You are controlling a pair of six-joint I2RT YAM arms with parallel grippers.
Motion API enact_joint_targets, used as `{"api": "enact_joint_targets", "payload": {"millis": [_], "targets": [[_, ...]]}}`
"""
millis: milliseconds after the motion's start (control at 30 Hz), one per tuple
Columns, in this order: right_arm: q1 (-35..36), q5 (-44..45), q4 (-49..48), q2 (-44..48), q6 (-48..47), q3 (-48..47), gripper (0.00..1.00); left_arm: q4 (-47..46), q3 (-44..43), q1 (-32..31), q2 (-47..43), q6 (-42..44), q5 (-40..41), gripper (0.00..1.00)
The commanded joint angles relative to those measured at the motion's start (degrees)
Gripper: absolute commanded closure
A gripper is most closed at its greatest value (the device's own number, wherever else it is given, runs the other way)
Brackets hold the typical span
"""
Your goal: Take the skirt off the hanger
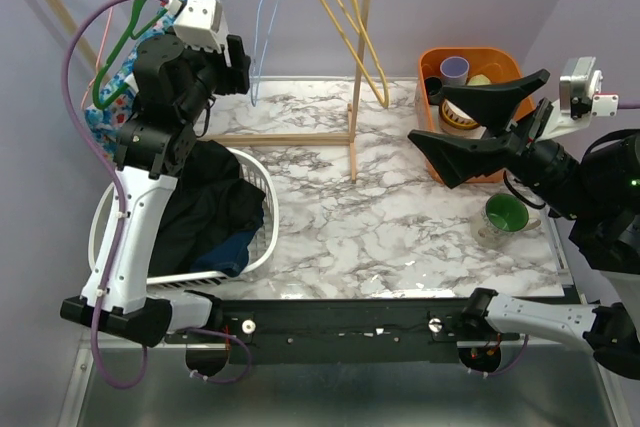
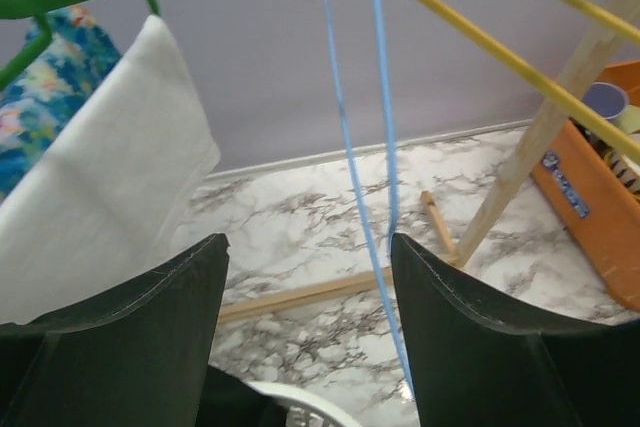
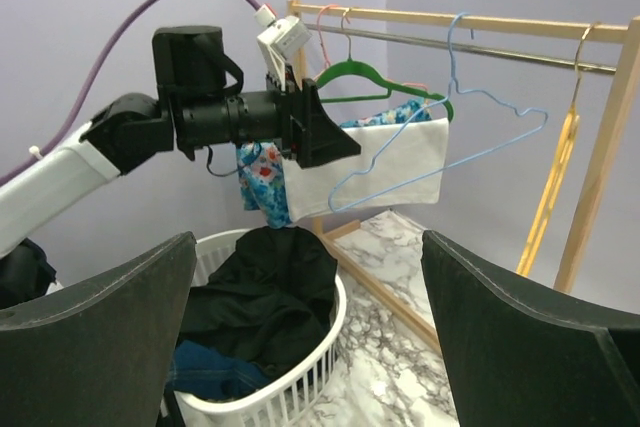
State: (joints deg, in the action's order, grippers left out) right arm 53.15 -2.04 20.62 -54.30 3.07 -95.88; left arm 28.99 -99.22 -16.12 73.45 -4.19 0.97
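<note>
A black garment (image 1: 205,202) lies crumpled in the white laundry basket (image 1: 268,184) at the left; the right wrist view shows the garment (image 3: 265,292) heaped there too. The thin light-blue hanger (image 1: 265,27) hangs bare from the rail; it also crosses the left wrist view, where the hanger (image 2: 350,147) runs between the fingers' tips. My left gripper (image 1: 238,59) is raised beside the hanger, above the basket's far end, open with nothing between its fingers (image 2: 150,337). My right gripper (image 1: 430,122) hovers open over the table's right side, empty.
A wooden rack (image 1: 355,127) stands at the back, with a yellow hanger (image 1: 350,17) and a green hanger (image 1: 150,7) carrying a floral garment (image 1: 105,117) and a white cloth (image 2: 110,197). An orange bin (image 1: 500,62) and a green cup (image 1: 507,213) sit at right. A navy garment (image 1: 225,252) lies in the basket.
</note>
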Motion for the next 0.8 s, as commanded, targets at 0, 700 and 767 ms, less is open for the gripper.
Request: {"api": "enact_joint_targets", "payload": {"millis": [0, 700, 767], "targets": [[0.1, -2.0, -2.3, 2.3, 3.5, 4.6, 0.00, 11.2, -5.4, 4.9, 0.8, 0.4, 7.0, 0.23], [0.0, -4.5, -1.6, 6.8, 5.7, 12.8, 0.00, 14.4, -19.2, 28.6, 6.9, -2.2, -2.1, 0.22], [0.0, -4.5, -1.7, 6.8, 5.5, 12.8, 0.00, 14.3, -20.3, 28.8, 7.0, -2.3, -1.4, 0.22]]}}
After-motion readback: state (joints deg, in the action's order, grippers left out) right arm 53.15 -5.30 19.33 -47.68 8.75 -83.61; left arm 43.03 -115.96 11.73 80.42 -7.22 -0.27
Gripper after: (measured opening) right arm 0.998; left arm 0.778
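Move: The white cloth on the green hanger lies about 12 cm ahead of the left hand, 13 cm to its left and some 6 cm lower; the green hanger's middle is 12 cm ahead, about 17 cm left and level in height. The flowered garment is roughly 14 cm ahead and 23 cm left. The emptied blue hanger hangs 10 cm ahead, 6 cm right. From the right hand the white cloth is about 38 cm ahead, 55 cm left and 18 cm lower. Towards the green hanger with the white cloth, the empty left hand sweeps some 18 cm to its left, nearly level, away from the blue hanger it had already let go. It turns about 25 degrees counter-clockwise on the way, fingers still open, and rises slightly at the last. The right hand, still wide open, sinks about 5 cm and tips its fingers a little downward. ##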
